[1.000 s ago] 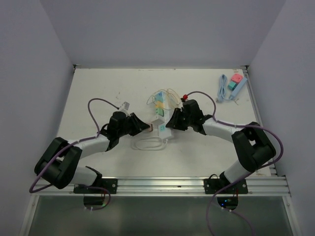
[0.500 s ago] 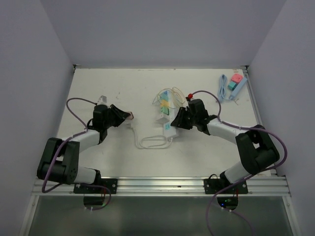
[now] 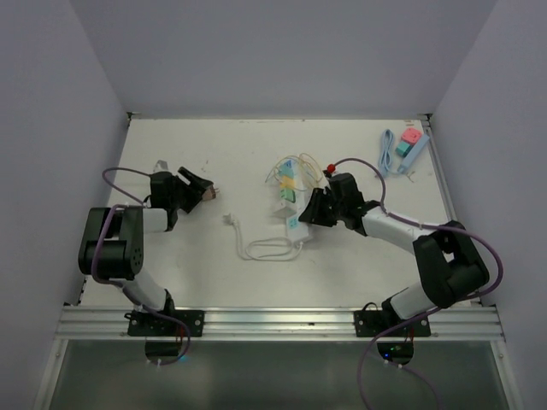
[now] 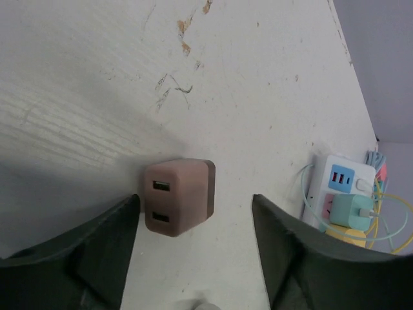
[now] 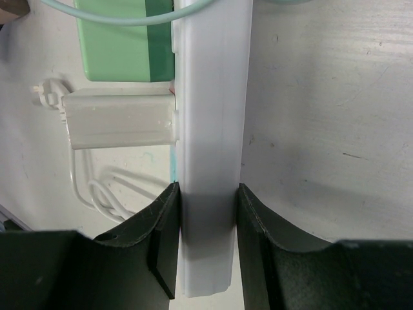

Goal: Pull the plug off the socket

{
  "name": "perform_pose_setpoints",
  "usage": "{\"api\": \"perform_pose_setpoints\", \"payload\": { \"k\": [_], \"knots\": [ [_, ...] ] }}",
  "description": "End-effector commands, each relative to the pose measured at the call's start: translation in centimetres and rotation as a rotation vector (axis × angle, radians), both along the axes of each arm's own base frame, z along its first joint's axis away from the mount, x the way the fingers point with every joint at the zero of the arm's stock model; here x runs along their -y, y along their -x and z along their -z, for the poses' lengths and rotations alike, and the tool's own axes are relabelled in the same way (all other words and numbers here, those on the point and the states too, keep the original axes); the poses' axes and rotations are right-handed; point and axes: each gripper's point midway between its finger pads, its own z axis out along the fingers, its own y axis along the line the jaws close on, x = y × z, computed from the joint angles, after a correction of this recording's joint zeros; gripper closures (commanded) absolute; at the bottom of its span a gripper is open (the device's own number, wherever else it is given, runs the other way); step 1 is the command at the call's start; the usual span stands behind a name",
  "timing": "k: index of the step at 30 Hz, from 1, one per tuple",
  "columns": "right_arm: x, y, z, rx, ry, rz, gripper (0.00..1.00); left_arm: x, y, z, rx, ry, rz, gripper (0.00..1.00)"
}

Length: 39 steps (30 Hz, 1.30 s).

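The brown two-port USB plug [image 4: 179, 197] lies on the table, out of the socket, close to the left finger of my left gripper [image 4: 193, 213], which is open around it without holding it. In the top view the plug [image 3: 211, 190] is just off the left gripper [image 3: 201, 186], far left of the white power strip [image 3: 289, 203]. My right gripper [image 5: 208, 194] is shut on the near end of the strip [image 5: 210, 116]; it also shows in the top view [image 3: 306, 215]. A green plug [image 5: 126, 58] and a white plug [image 5: 119, 121] sit in the strip.
A white cable [image 3: 265, 248] loops in front of the strip, its loose end [image 3: 228, 219] towards the left. Thin coloured cords [image 3: 295, 166] pile behind the strip. A blue cable and pink and teal blocks [image 3: 408, 145] lie at the back right corner.
My left arm has swung left and back, carrying the brown plug away from the strip, and its jaws have opened. The right gripper has stayed clamped on the strip.
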Motion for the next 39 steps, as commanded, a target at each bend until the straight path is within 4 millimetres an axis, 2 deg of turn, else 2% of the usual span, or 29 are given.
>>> {"api": "perform_pose_setpoints", "payload": {
  "k": [1, 4, 5, 7, 10, 12, 13, 15, 16, 17, 19, 21, 25, 27, 28, 29, 31, 32, 33, 35, 38, 39],
  "knots": [
    [1.5, 1.5, 1.0, -0.044, 0.078, -0.024, 1.00, -0.4, -0.7, -2.2, 0.059, -0.040, 0.026, 0.22],
    [1.4, 1.4, 0.6, -0.040, 0.075, -0.034, 1.00, -0.1, 0.2, -3.1, 0.081, -0.090, 0.091, 0.05],
    [1.4, 1.5, 0.7, -0.046, 0.081, -0.040, 1.00, 0.1, 0.5, -4.0, 0.113, -0.129, 0.128, 0.04],
    [1.4, 1.3, 0.2, -0.041, 0.086, -0.050, 1.00, 0.9, 1.3, -4.5, 0.118, -0.178, 0.189, 0.02],
    [1.5, 1.4, -0.3, -0.037, 0.100, -0.068, 1.00, 4.2, 2.7, -6.7, 0.192, -0.344, 0.340, 0.02],
    [1.6, 1.4, -0.7, -0.029, 0.114, -0.091, 1.00, 6.1, 3.8, -6.9, 0.225, -0.440, 0.449, 0.02],
    [1.6, 1.4, -0.8, -0.027, 0.121, -0.101, 1.00, 8.4, 4.6, -7.4, 0.259, -0.456, 0.524, 0.02],
    [1.7, 1.5, -1.1, -0.021, 0.136, -0.122, 1.00, 10.3, 5.5, -7.8, 0.312, -0.525, 0.621, 0.01],
    [1.8, 1.6, -1.0, -0.024, 0.145, -0.129, 1.00, 12.6, 6.2, -8.2, 0.344, -0.547, 0.693, 0.00],
    [2.0, 1.7, -1.0, -0.034, 0.154, -0.134, 1.00, 13.4, 6.7, -7.9, 0.353, -0.595, 0.743, 0.00],
    [2.0, 1.8, -1.0, -0.033, 0.160, -0.149, 1.00, 16.4, 7.6, -8.4, 0.394, -0.613, 0.834, 0.00],
    [2.0, 1.9, -1.0, -0.035, 0.161, -0.155, 1.00, 18.1, 8.1, -7.9, 0.394, -0.613, 0.886, 0.00],
    [2.0, 2.0, -0.9, -0.037, 0.155, -0.148, 1.00, 22.2, 8.9, -9.1, 0.426, -0.535, 0.939, 0.01],
    [1.8, 1.9, -1.0, -0.032, 0.142, -0.140, 1.00, 23.5, 9.0, -9.1, 0.393, -0.481, 0.919, 0.01],
    [1.8, 1.9, -0.9, -0.035, 0.139, -0.136, 1.00, 24.1, 9.0, -9.1, 0.377, -0.453, 0.906, 0.00],
    [1.8, 1.8, -1.1, -0.030, 0.135, -0.131, 1.00, 23.9, 8.7, -8.8, 0.296, -0.398, 0.812, 0.00],
    [1.6, 1.9, -1.1, -0.037, 0.124, -0.122, 1.00, 23.8, 8.5, -8.7, 0.209, -0.337, 0.742, 0.00],
    [1.6, 1.7, -1.2, -0.030, 0.117, -0.115, 1.00, 23.6, 9.0, -7.5, 0.107, -0.289, 0.693, 0.00],
    [1.5, 1.8, -1.2, -0.035, 0.108, -0.108, 1.00, 23.7, 8.9, -7.5, 0.072, -0.264, 0.663, 0.00],
    [1.4, 1.8, -1.2, -0.033, 0.092, -0.094, 1.00, 23.8, 9.6, -6.1, -0.037, -0.201, 0.623, 0.00],
    [1.1, 2.1, -0.9, -0.042, 0.072, -0.085, 1.00, 24.0, 9.5, -5.2, -0.085, -0.169, 0.586, 0.00],
    [1.2, 2.2, -0.7, -0.052, 0.069, -0.077, 1.00, 24.2, 9.1, -5.4, -0.087, -0.167, 0.575, 0.00]
  ]
}}
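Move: The white plug, still in the power strip, is about 25 cm to the right of my left hand, 7 cm back and at about its height. The green adapter sits on the strip some 4 cm farther out than that plug. The brown plug lies just under my left fingertips; the cord's loose end is about 8 cm back and 6 cm right. From my right hand, the white plug is about 6 cm left and 3 cm ahead. I open my left fingers wide around the brown plug, rise clear of it and swing about 24 cm right and 10 cm back to the white plug, turning clockwise well past 50 degrees, then easing back to about 40. At the end I sink a little, with the open jaws facing the plug but not on it. My right hand keeps its pinch on the strip and draws it slightly back and right. ##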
